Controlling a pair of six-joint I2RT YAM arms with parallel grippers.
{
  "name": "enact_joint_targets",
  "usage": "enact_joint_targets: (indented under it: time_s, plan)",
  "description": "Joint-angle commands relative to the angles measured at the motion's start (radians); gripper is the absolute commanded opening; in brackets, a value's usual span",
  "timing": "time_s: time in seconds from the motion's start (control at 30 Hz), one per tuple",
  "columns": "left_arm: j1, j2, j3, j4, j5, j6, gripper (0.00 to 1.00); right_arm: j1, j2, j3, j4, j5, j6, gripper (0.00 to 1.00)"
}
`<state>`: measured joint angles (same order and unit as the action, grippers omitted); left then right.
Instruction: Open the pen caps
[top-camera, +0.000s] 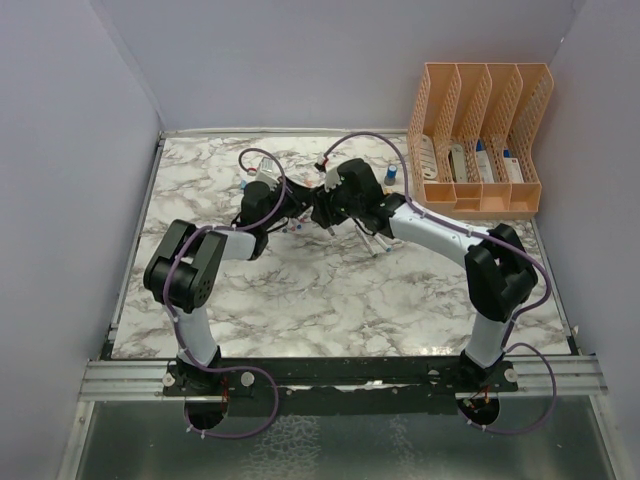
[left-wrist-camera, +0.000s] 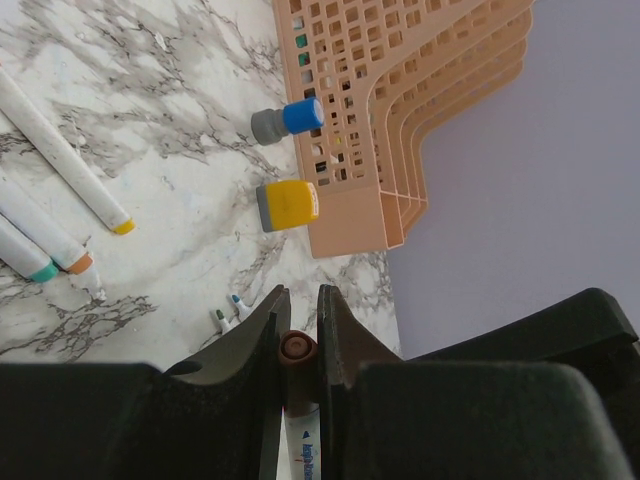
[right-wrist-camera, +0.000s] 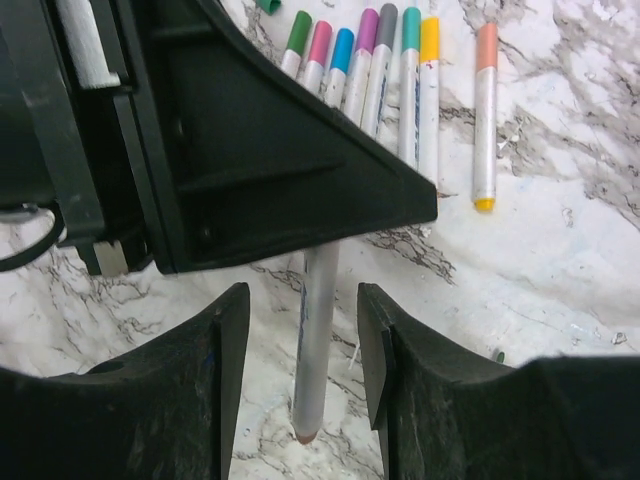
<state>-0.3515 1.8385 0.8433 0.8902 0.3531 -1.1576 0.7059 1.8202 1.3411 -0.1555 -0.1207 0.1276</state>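
Note:
My left gripper is shut on the brown cap of a white pen, whose barrel sticks out toward the right arm. My right gripper stands open, one finger on each side of that barrel with gaps on both sides. In the top view the two grippers, left and right, meet over the middle of the table. A row of capped pens lies on the marble with green, pink, blue, purple, grey, teal and yellow pen caps. One orange-capped pen lies apart.
A peach file organizer stands at the back right. A blue cylinder and a yellow block lie beside it. Uncapped white pens lie on the marble table, left in the left wrist view.

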Motion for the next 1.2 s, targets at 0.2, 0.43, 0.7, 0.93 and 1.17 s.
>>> enact_joint_targets:
  time_s: [0.2, 0.43, 0.7, 0.93, 1.17]
  plan:
    - [-0.036, -0.013, 0.027, 0.044, 0.022, -0.006, 0.00, 0.005, 0.038, 0.059, 0.022, 0.035, -0.005, 0.39]
    - [-0.046, -0.021, 0.030, 0.044, 0.017, -0.010, 0.00, 0.006, 0.042, 0.054, 0.028, 0.039, -0.004, 0.30]
    - [-0.052, -0.023, 0.034, 0.046, 0.020, -0.014, 0.00, 0.006, 0.042, 0.054, 0.029, 0.054, -0.005, 0.03]
    - [-0.052, -0.022, 0.048, 0.046, 0.027, -0.005, 0.00, 0.006, 0.048, 0.058, 0.021, 0.056, -0.004, 0.01]
    - [-0.023, -0.020, 0.075, 0.019, 0.012, 0.019, 0.00, 0.005, -0.004, -0.007, 0.021, 0.057, -0.003, 0.01]
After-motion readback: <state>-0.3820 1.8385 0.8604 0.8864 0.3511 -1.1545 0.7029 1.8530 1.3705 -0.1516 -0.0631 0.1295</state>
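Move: The pen hangs steeply, brown cap up, its capped end already in the left fingers. Its body, which the half-open right fingers straddle, lies about 2 cm ahead and 1 cm left of the right hand, 1 cm lower; from the left hand it is roughly 2 cm back, 2 cm right and 5 cm down. On the table some 12 cm below the right hand, the capped pens lie about 5 cm ahead and 7 cm left, the opened pens 4 cm back and 11 cm right. The right fingers close from about half open and pinch the white pen body below the cap, after the hand eases forward about 1.5 cm, rising slightly and then dipping about 1 cm. Meanwhile the left hand keeps its grip on the capped end and brings the pen about 1.5 cm to the right and slightly back, towards the right hand, edging up at the end. ##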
